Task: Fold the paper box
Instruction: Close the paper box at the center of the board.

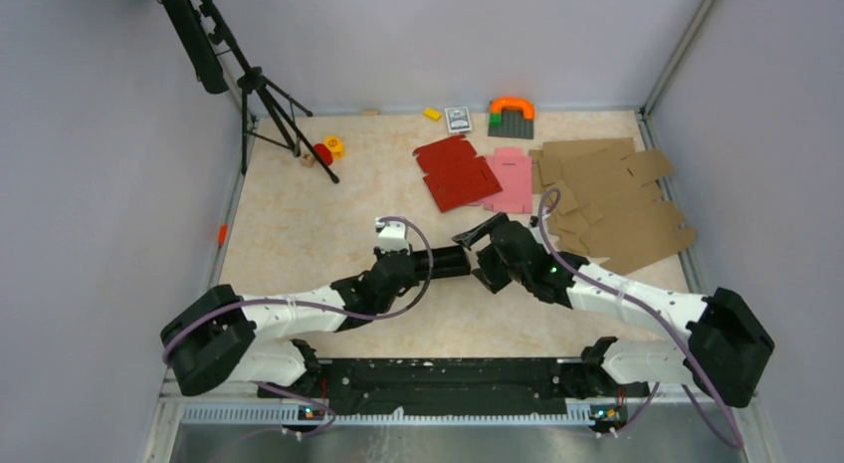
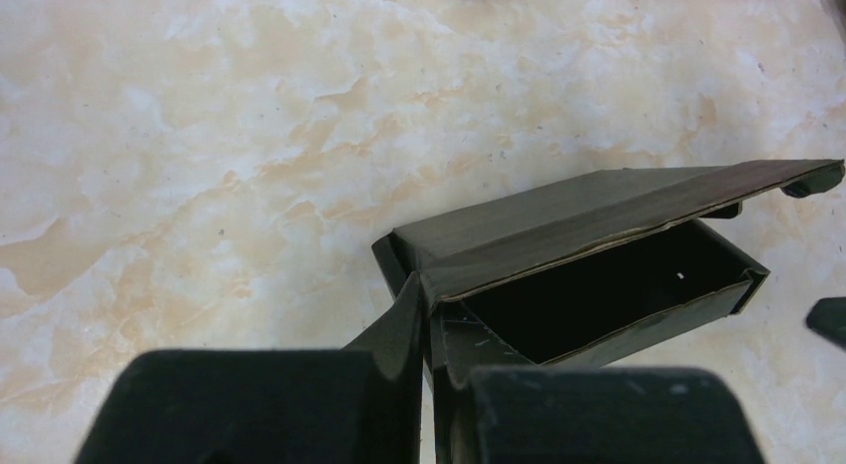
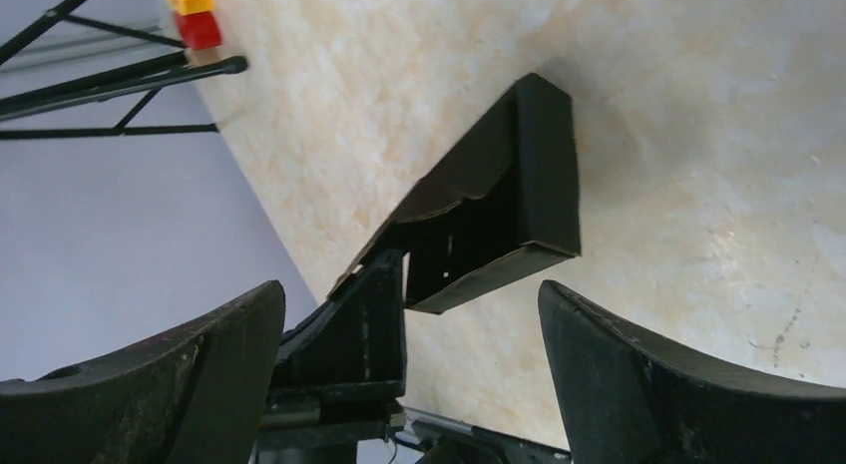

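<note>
The black paper box [image 1: 482, 228] is partly folded, its lid flap [image 2: 619, 200] standing open over a dark hollow [image 2: 609, 294]. My left gripper [image 2: 429, 384] is shut on the wall at the box's near corner and holds it just above the table. In the top view the left gripper [image 1: 460, 261] reaches in from the left. My right gripper [image 1: 498, 269] is close to the right of the box, its jaws wide open with nothing between them. In the right wrist view the right gripper [image 3: 409, 292] frames the box [image 3: 539, 175] and the left fingers [image 3: 369, 324].
A red blank [image 1: 456, 172], a pink blank [image 1: 511, 179] and several brown cardboard blanks [image 1: 612, 199] lie at the back right. A tripod [image 1: 264, 95] stands at the back left beside small toys [image 1: 328, 149]. An orange-and-green block [image 1: 511, 115] is by the back wall.
</note>
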You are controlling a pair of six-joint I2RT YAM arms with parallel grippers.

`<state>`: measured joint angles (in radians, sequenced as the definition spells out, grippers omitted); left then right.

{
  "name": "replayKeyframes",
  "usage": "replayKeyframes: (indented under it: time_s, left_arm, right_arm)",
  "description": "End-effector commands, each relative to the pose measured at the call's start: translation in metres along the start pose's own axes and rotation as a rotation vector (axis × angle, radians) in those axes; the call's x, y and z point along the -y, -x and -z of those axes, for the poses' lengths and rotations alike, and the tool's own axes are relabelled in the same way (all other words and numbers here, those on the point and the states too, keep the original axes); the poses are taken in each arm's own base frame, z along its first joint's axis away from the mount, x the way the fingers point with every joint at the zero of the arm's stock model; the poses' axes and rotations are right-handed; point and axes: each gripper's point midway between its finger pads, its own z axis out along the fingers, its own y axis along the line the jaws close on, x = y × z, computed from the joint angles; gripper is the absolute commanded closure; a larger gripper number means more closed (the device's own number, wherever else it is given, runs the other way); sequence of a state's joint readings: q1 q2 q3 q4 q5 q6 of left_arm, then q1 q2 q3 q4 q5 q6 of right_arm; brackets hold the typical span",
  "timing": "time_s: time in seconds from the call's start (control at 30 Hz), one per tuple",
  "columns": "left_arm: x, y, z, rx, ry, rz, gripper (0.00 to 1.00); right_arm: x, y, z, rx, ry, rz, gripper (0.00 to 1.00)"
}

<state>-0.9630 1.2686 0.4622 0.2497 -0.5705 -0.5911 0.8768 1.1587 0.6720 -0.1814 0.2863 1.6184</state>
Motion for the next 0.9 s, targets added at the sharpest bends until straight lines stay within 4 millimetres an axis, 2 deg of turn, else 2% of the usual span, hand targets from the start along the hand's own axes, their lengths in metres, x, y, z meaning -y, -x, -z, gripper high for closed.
replayKeyframes:
  time_s: [0.0, 0.43, 0.57, 0.87]
  left_arm:
    - [0.000, -0.006, -0.001, -0.026, 0.017, -0.037, 1.00]
    - [0.006, -0.009, -0.002, -0.029, 0.011, -0.056, 1.00]
    - [0.006, -0.009, -0.002, -0.027, 0.010, -0.061, 1.00]
    - [0.010, -0.009, -0.002, -0.032, 0.000, -0.067, 1.00]
  right_arm:
    - [0.007, -0.011, -0.008, -0.082, -0.092, -0.148, 0.05]
    - [0.023, -0.014, -0.025, -0.086, -0.102, -0.297, 0.03]
    - [0.020, -0.013, -0.031, -0.076, -0.113, -0.287, 0.03]
    - [0.032, -0.020, -0.053, -0.083, -0.144, -0.301, 0.02]
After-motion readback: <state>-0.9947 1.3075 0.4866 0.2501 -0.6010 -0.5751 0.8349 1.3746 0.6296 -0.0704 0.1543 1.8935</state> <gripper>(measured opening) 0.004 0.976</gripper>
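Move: The left hand already pinches the left end of the black paper box, whose middle is about 6 cm to its right, 1 cm ahead and 2 cm lower. From the wide-open right hand, the box's middle lies some 6 cm left, 2 cm ahead and 9 cm below. On the table, about 11 cm below that hand, the red sheets lie some 19 cm ahead and 3 cm left, the pink sheet 18 cm ahead and 8 cm right. The open right hand sinks some 6 cm, tipping down, to straddle the box's free end; the left keeps pinching. ##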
